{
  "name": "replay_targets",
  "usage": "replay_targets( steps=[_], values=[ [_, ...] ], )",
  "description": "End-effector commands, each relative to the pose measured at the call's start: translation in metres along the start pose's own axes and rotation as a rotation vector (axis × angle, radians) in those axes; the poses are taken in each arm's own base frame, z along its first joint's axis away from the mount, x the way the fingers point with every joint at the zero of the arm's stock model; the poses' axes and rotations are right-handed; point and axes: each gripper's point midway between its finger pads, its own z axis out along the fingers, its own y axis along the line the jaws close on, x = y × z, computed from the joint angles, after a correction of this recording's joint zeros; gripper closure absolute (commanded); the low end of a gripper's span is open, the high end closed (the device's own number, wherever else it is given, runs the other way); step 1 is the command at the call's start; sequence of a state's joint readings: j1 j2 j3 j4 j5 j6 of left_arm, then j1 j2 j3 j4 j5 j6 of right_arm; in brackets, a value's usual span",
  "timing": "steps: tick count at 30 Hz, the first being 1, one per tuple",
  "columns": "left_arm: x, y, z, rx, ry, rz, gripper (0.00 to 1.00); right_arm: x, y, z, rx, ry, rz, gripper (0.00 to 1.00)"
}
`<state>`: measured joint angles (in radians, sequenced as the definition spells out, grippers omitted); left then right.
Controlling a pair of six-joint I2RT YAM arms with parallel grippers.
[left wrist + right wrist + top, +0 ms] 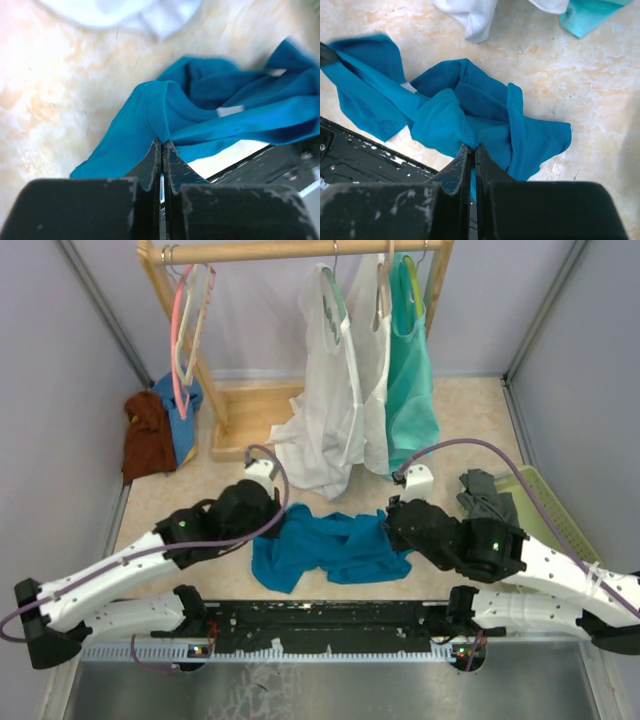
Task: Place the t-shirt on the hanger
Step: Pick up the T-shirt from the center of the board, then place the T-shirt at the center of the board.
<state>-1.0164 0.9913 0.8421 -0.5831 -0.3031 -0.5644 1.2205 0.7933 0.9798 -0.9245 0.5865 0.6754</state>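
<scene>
The deep teal-blue t-shirt (330, 545) hangs crumpled over the table between my two arms. My left gripper (283, 512) is at the shirt's left side, shut on a fold of the t-shirt (150, 115), which bunches at the fingertips (156, 150). A small white label (230, 111) shows further along the cloth. My right gripper (392, 523) is at the shirt's right side, its jaws pressed together on a pinch of the t-shirt (445, 125). The pale cream hanger (205, 302) hangs on the wooden rail at the back left, beside a pink hanger (178, 330).
The wooden rack (300, 250) at the back carries white garments (335, 410) and a mint-green tank top (410, 390). Brown and blue cloths (150, 435) lie at the back left. A green tray (550, 515) with a grey cloth (488, 495) sits on the right.
</scene>
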Motion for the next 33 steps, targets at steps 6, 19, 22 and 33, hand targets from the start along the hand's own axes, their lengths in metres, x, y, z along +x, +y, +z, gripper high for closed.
replay_targets(
  steps=[6,19,22,33],
  values=[
    [-0.176,-0.017,-0.121,0.016,-0.487,0.004,1.00,-0.128,0.040,-0.043,-0.138,-0.307,0.066,1.00],
    [-0.320,-0.039,-0.257,0.052,-0.925,0.091,1.00,-0.310,0.051,-0.143,-0.207,-0.741,0.049,1.00],
    [-0.291,-0.032,-0.240,0.067,-0.850,0.065,1.00,-0.283,0.052,-0.135,-0.250,-0.674,0.031,1.00],
    [-0.040,-0.003,-0.070,0.158,-0.214,-0.170,1.00,-0.025,0.044,-0.008,-0.373,-0.130,0.199,1.00]
  ],
)
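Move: Both grippers already grip the blue t-shirt; its middle sags onto the board, some 13 cm right of the left gripper, 3 cm back and 6 cm lower. From the right gripper that middle is about 14 cm left, 3 cm back and 12 cm down. The white shirt's hem hangs roughly 10 cm ahead and 13 cm right of the left gripper. From the right gripper, the teal shirt's hem is about 15 cm ahead and 3 cm right. Keep both grippers shut on the t-shirt and fling it up off the board: left gripper up about 38 cm, right about 31, both swinging slightly forward towards the hanging shirts, fingertips tipping up. Then snap both down some 20 cm, drawing back a little and tipping the fingertips down again, still well above where they began. ##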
